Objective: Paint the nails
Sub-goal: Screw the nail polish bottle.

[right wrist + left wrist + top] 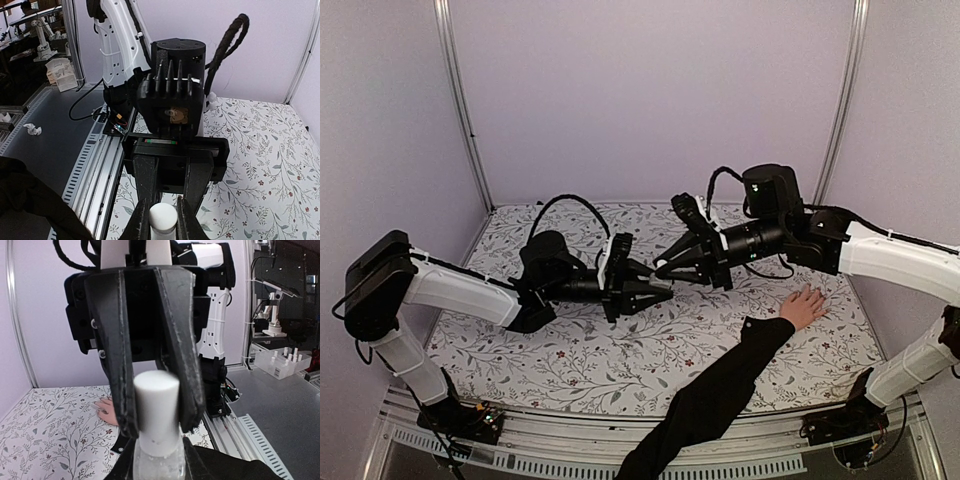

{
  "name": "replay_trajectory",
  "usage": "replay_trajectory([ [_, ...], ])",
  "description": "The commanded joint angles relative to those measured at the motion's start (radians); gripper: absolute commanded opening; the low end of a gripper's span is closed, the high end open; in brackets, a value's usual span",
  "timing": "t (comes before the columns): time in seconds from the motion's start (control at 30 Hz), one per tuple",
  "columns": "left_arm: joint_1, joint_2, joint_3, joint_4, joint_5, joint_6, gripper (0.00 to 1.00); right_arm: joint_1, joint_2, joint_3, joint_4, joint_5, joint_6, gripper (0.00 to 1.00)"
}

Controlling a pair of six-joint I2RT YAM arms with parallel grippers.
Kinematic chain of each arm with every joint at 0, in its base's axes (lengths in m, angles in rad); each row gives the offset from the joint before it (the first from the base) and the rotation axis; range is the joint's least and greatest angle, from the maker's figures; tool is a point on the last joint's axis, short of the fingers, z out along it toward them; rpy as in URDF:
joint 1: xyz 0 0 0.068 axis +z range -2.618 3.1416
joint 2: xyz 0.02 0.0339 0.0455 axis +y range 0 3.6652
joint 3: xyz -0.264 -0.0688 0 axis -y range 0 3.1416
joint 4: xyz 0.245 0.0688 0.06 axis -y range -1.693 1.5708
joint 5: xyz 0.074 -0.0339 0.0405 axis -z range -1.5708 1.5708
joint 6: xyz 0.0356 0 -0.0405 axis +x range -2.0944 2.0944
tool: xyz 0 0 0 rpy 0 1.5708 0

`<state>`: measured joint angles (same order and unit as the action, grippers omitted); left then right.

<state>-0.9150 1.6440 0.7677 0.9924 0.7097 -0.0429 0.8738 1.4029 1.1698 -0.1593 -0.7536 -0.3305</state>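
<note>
Above the middle of the table, my left gripper (pixel 655 293) is shut on a small pale translucent bottle (pixel 157 465). My right gripper (pixel 662 268) faces it tip to tip. In the right wrist view, my right gripper (pixel 163 216) is shut on the bottle's white cap (pixel 163 219). The left wrist view shows its black fingers (pixel 117 390) clamped on either side of that cap (pixel 156 405). A light-skinned hand (pixel 804 305) in a long black sleeve (pixel 720 385) lies flat at the right, fingers spread, apart from both grippers. The nails are too small to make out.
A floral cloth (pixel 570 350) covers the table. A metal rail (pixel 570 425) runs along the near edge. Upright frame posts (pixel 465 110) stand at the back corners. The sleeve crosses the front right of the table diagonally.
</note>
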Motion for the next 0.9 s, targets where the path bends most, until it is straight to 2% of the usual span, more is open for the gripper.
replay_trajectory([
  [0.0,0.011,-0.020,0.015,0.017,-0.093,0.006,0.00,-0.001,0.020,0.038,0.003,0.016,0.046,0.00],
  [0.57,0.014,0.035,0.081,-0.035,-0.472,0.013,0.00,0.006,0.066,0.038,0.105,0.359,0.256,0.00],
  [0.87,0.011,0.085,0.129,-0.034,-0.625,0.021,0.00,0.079,0.133,0.056,0.144,0.582,0.380,0.00],
])
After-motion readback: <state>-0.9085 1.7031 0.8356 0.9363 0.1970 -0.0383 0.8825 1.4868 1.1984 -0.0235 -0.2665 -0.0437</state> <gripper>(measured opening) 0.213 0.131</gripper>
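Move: The right fingers are already shut on the white cap, with the nail polish bottle's body straight beneath them, about 4 cm down. The left hand already holds that body from the opposite side, and the cap stands some 4 cm directly above its fingers. The person's hand lies flat on the table, about 10 cm ahead and 33 cm to the right of the left hand, some 25 cm below it. Keeping its pinch on the cap, the right hand twists clockwise some 30 degrees while the left hand, still gripping the bottle's body, turns about as far counter-clockwise beneath it. Both swing forward together by roughly 10 cm, slow at first and then quicker, without opening either gripper. ##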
